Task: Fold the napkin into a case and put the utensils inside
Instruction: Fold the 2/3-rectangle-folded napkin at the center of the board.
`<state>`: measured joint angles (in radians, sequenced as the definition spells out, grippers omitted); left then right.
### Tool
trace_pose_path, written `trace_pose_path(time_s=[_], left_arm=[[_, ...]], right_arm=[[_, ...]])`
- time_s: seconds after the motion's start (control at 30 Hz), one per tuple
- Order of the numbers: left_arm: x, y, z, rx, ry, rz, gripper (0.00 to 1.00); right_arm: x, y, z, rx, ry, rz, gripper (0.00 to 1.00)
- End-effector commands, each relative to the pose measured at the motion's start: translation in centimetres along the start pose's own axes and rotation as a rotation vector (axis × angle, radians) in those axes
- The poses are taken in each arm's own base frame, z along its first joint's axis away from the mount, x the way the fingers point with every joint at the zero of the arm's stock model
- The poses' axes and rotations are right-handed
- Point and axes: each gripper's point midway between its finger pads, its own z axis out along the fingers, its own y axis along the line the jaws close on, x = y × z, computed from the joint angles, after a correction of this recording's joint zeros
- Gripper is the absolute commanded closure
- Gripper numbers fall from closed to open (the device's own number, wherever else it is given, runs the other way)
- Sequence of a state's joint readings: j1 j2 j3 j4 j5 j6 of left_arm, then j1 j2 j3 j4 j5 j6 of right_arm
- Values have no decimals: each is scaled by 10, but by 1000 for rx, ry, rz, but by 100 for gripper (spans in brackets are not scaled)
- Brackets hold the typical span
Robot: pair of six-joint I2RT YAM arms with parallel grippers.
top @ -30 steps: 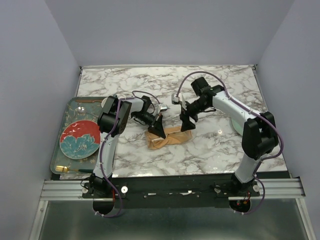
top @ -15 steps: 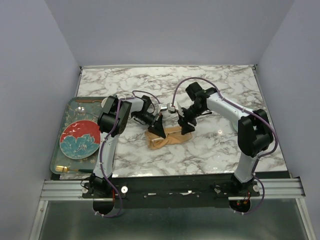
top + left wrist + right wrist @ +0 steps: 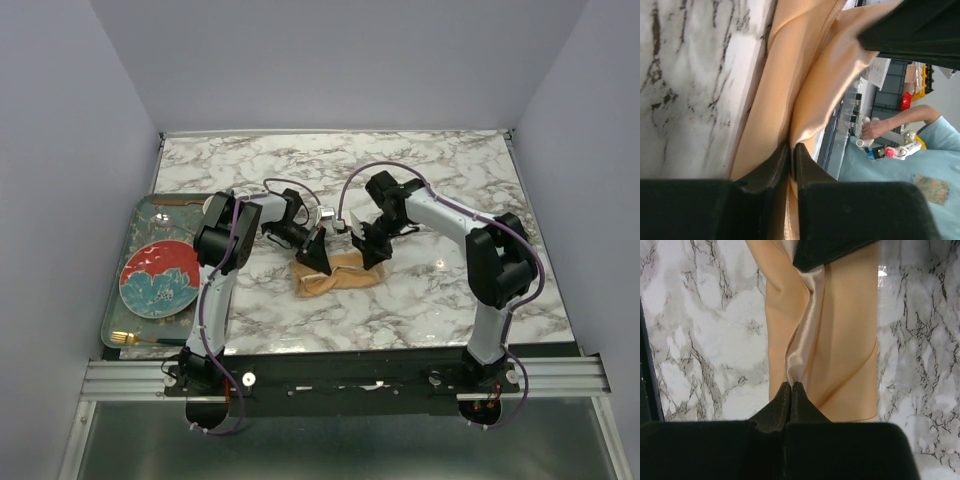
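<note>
The peach-orange napkin [image 3: 338, 277] lies bunched in a narrow strip at the middle of the marble table. My left gripper [image 3: 318, 259] bears down on its left part, jaws pinched on a raised fold of the napkin [image 3: 785, 90], with cloth running between the fingertips. My right gripper [image 3: 372, 256] is at its right end, shut on a shiny ridge of the napkin [image 3: 840, 340]. A gold fork [image 3: 136, 339], one of the utensils, rests on the front edge of the tray, far from both grippers. No finished case shows.
A grey patterned tray [image 3: 118, 300] sits at the table's left edge and carries a red plate with a blue flower [image 3: 160, 278]. The two arms' fingers stand close together over the cloth. Bare marble surrounds the napkin.
My right arm has moved down onto the napkin's right end, and its jaws have gone from open to shut on the cloth. The left gripper has stayed in place.
</note>
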<state>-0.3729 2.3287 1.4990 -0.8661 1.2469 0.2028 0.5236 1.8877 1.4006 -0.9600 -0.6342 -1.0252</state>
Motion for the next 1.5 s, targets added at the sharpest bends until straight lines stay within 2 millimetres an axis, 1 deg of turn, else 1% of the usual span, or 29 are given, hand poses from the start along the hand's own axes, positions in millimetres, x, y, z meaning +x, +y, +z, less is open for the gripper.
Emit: trace_pose_path(time_s=[0.0, 0.03, 0.07, 0.1, 0.17, 0.2, 0.27, 0.3, 0.37, 0.43, 0.47, 0.57, 0.6, 0.67, 0.7, 0.8, 0.83, 0.87, 0.9, 0.93, 0.97, 1.03, 1.07, 1.13, 1.17, 1.3, 1.47], left_arm=[[-18, -28, -18, -26, -41, 190, 72], [-19, -31, -19, -24, -45, 198, 68], [-20, -38, -22, -19, -54, 221, 65], [-22, -44, -25, 2, -67, 231, 60], [-25, -56, -30, 15, -85, 262, 56], [-25, -62, -31, 33, -93, 270, 52], [-27, -72, -37, 37, -111, 297, 50], [-27, -73, -40, 35, -116, 298, 48], [-29, -77, -50, 19, -143, 307, 48], [-29, -74, -58, -7, -157, 300, 47], [-30, -76, -66, -29, -174, 317, 46], [-30, -74, -78, -120, -188, 376, 46], [-27, -70, -80, -145, -184, 379, 46], [-25, -65, -84, -203, -179, 406, 46], [-22, -62, -85, -218, -174, 405, 46], [-20, -53, -89, -291, -166, 427, 45], [-19, -51, -90, -308, -161, 432, 44], [-19, -51, -91, -322, -160, 446, 43], [-18, -48, -93, -346, -155, 455, 40], [-18, -46, -94, -357, -151, 457, 36], [-17, -46, -95, -366, -149, 460, 36], [-15, -42, -94, -388, -134, 466, 35], [-13, -41, -94, -401, -124, 468, 34], [-10, -38, -92, -419, -104, 468, 34], [-7, -37, -89, -421, -90, 468, 34], [2, -33, -78, -423, -49, 450, 35], [10, -28, -70, -431, -11, 410, 38]], right_arm=[[16, 0, 8, -11, 73, 95, 99], [15, -1, 9, -12, 69, 101, 99], [14, -1, 9, -12, 67, 108, 99], [13, -1, 9, -12, 66, 115, 99], [11, -2, 8, -12, 52, 128, 99], [11, -2, 8, -13, 47, 138, 99], [10, -3, 4, -10, 30, 156, 99], [8, -4, 3, -10, 21, 162, 99], [4, -4, -1, -12, -6, 172, 99], [1, -5, -5, -13, -24, 186, 99], [2, -6, -6, -15, -28, 196, 99], [1, -11, -9, -20, -50, 236, 99], [4, -13, -7, -24, -52, 266, 99], [2, -19, -11, -31, -77, 301, 99], [5, -20, -7, -47, -76, 331, 99], [3, -29, -9, -55, -105, 372, 99], [6, -30, -5, -76, -105, 402, 99], [4, -36, -5, -71, -113, 408, 99], [3, -38, -5, -77, -116, 430, 99], [8, -40, 0, -97, -116, 464, 99], [9, -44, 1, -97, -119, 480, 99], [10, -52, 0, -88, -124, 517, 99], [14, -54, 4, -97, -118, 537, 99], [16, -60, 3, -94, -125, 571, 99], [19, -61, 6, -102, -122, 592, 99], [23, -62, 10, -117, -121, 636, 99], [28, -62, 13, -115, -103, 652, 99]])
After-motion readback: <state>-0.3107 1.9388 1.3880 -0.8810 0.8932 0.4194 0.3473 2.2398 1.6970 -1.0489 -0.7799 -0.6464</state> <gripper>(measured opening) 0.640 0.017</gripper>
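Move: The right hand already pinches the napkin's raised edge near its right end; the far edge of the layer underneath lies about 5 cm ahead and 4 cm below, and the napkin's right end about 4 cm to the hand's right, level with it fore and aft and also 4 cm below. The left fingers, still around the folded edge, have the napkin's left end about 6 cm to their left, 2 cm back and 1 cm below; the right fingertips are about 10 cm to their right, level fore and aft, 2 cm higher. Upward first, the left hand opens its fingers and comes free of the fold, climbing about 9 cm, then swings left and sinks partway over the napkin's left end, its fingers tipping downward. The right hand keeps its pinch, dips and recovers slightly, then carries the edge about 6 cm forward and down towards the far edge, its wrist turning clockwise some 25 degrees and tilting. ##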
